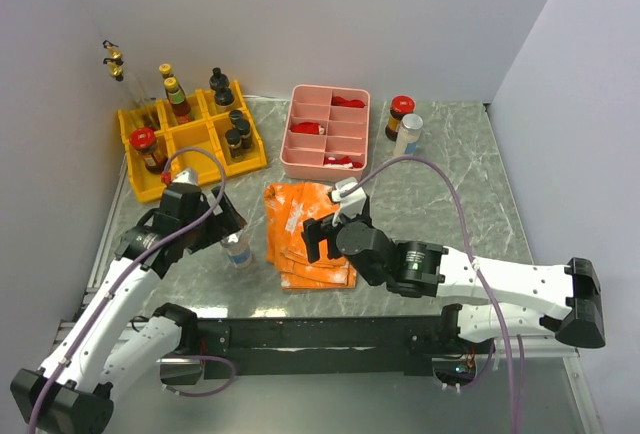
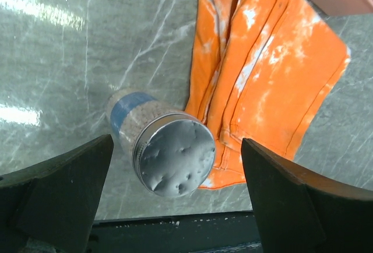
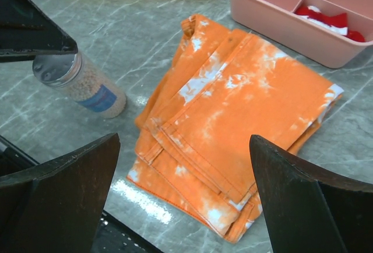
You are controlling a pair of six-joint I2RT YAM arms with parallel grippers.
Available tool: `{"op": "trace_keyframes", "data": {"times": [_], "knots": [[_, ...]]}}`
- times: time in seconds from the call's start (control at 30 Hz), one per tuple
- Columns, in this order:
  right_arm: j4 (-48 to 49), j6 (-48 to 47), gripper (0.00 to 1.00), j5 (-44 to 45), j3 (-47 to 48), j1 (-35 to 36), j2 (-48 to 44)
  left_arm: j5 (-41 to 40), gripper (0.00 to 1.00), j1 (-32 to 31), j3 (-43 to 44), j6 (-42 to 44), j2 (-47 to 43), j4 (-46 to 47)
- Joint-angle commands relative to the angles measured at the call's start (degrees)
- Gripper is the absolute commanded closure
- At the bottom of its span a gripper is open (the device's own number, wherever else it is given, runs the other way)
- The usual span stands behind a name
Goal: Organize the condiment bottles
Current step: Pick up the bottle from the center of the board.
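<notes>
A clear shaker bottle (image 1: 238, 251) with a silver cap (image 2: 175, 157) and blue label stands on the table left of the orange cloth (image 1: 305, 234). My left gripper (image 1: 228, 232) hangs over it, open; in the left wrist view the cap sits between the wide-apart fingers (image 2: 58, 194), touching neither. My right gripper (image 1: 322, 237) is open above the cloth (image 3: 233, 119), holding nothing; the shaker bottle (image 3: 78, 84) shows at its left. Several bottles stand in the yellow bin rack (image 1: 190, 139). A red-capped dark jar (image 1: 401, 114) and a silver-capped clear bottle (image 1: 408, 134) stand right of the pink tray.
The pink divided tray (image 1: 327, 166) holds red pieces at the back centre. The yellow rack sits against the left wall. Walls close in on the left, back and right. The black rail with the arm bases (image 1: 330, 334) runs along the near edge.
</notes>
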Motion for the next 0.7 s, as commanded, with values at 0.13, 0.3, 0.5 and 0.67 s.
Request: {"op": "trace_keyframes", "data": {"times": [0.13, 0.3, 0.5, 0.67], "knots": [[4.16, -2.15, 0.00, 4.22, -3.84, -0.11, -6.01, -5.92, 0.06, -5.15, 2.49, -4.77, 4.71, -3.97], [4.51, -2.59, 0.00, 4.14, -5.69, -0.55, -8.92, -8.66, 0.11, -8.24, 3.02, -5.56, 7.87, -5.65], [4.78, -2.42, 0.00, 3.70, -6.83, -0.55, -10.68, -10.58, 0.27, -8.94, 4.24, -4.42, 10.15, -5.38], [4.34, -2.59, 0.00, 4.31, -7.36, -0.63, -11.74, -11.73, 0.44, -8.95, 7.14, -2.05, 12.53, -4.86]]}}
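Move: The bottle with the silver lid stands nearly straight beneath the left hand, its middle about 7 cm down, a centimetre back and a centimetre to the right. The orange cloth lies some 19 cm to that hand's right, 5 cm ahead and 11 cm lower; the yellow rack is roughly 27 cm ahead and 10 cm to the left, about 9 cm lower. From the right hand, the bottle lies around 18 cm left, 2 cm ahead and 12 cm down. The left fingers come to bear on opposite sides of the bottle just below its lid, closing from wide open by about a third after the hand sinks some 4 cm over it, easing slightly back and right, then a little forward again; the wrist tips about 10 degrees steeper and rolls its left side up. The open right hand backs off about 3 cm to the right, rising a little. ##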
